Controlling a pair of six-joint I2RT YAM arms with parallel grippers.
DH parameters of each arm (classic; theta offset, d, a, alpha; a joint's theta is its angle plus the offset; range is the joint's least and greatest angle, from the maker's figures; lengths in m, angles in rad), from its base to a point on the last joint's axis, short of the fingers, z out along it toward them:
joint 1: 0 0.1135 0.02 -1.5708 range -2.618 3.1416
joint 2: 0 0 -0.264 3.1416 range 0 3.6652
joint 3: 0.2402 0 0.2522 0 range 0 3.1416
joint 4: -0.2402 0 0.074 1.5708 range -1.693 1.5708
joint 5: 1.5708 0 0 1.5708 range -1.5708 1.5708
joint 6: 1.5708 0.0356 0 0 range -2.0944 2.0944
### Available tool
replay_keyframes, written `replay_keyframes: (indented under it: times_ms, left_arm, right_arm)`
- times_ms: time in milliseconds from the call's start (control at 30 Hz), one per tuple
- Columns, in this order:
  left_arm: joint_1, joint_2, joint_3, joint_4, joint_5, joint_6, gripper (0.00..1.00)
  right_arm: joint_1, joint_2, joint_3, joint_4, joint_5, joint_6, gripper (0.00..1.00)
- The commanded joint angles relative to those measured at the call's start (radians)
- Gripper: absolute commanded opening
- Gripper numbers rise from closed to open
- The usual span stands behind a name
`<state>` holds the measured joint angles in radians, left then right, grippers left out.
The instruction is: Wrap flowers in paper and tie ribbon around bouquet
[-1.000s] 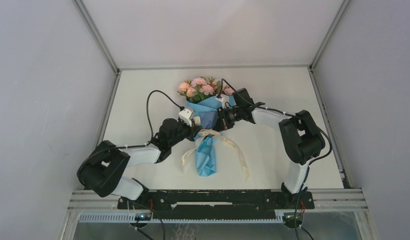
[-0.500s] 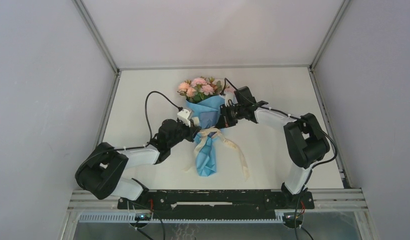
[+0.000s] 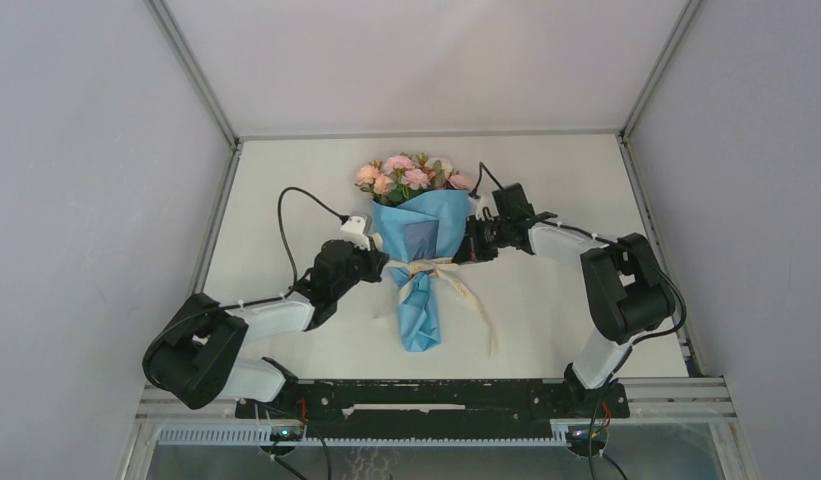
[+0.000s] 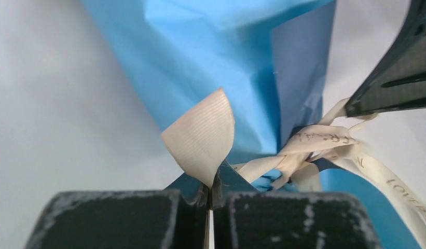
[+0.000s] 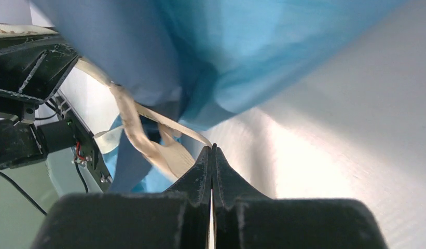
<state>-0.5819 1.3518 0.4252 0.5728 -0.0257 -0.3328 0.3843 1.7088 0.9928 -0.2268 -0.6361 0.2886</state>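
The bouquet lies in mid-table, its pink and cream flowers (image 3: 410, 174) at the far end. The blue paper (image 3: 419, 232) narrows to a crinkled tail near me. The cream ribbon (image 3: 419, 268) crosses the cone's narrow waist in a knot (image 4: 310, 147), and loose tails trail to the right (image 3: 478, 308). My left gripper (image 3: 379, 264) is at the cone's left side, shut on a folded ribbon end (image 4: 201, 136) pinched at its tips (image 4: 210, 181). On the right side my right gripper (image 3: 466, 250) is shut, with a ribbon strand (image 5: 132, 116) running into its tips (image 5: 211, 150) under the paper (image 5: 242, 52).
The white table (image 3: 566, 180) is boxed in by grey walls with metal frame rails at left, right and back. A black cable (image 3: 291, 205) loops up from the left wrist. A black rail (image 3: 436, 396) carries both arm bases at the near edge.
Both grippers have moved outward, left one leftward and right one rightward, drawing the ribbon taut across the cone's waist. The paper cone now shows more fully between them.
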Motion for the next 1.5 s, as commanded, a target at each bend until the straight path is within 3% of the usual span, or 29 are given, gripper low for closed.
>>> replay_keyframes:
  times_ms: [0,667,1367,1467]
  left_arm:
    - [0.027,-0.02,-0.02,-0.039,-0.04,0.026,0.0]
    - [0.163,-0.044,-0.057,-0.293,-0.164,-0.09,0.0]
    - [0.222,-0.091,-0.091,-0.324,-0.183,-0.174,0.0]
    - [0.224,-0.096,-0.099,-0.316,-0.18,-0.178,0.0]
  right_arm:
    - [-0.018,-0.044,-0.005,0.07,-0.013,0.046,0.0]
    - [-0.162,-0.038,-0.156,-0.032,0.148,0.071,0.0]
    - [-0.244,-0.118,-0.228,-0.053,0.201,0.118,0.0]
    - [-0.247,-0.14,-0.233,-0.081,0.268,0.106,0.0]
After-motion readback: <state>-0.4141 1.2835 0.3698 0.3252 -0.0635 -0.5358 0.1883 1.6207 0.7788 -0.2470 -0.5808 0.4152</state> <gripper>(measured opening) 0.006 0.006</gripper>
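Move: Both hands hold ribbon ends either side of the ribbon knot. It lies about 10 cm to the left hand's right, 2 cm back and 5 cm below; the flower heads are some 24 cm ahead and 7 cm right, the paper tail 17 cm back and 9 cm right. From the right hand the knot is about 10 cm left, 2 cm back and 4 cm below; the loose ribbon stretch is 13 cm back and 5 cm right. Still pinching the ribbon ends, both hands draw apart sideways from the knot, 7–8 cm each, sinking about 4 cm. ##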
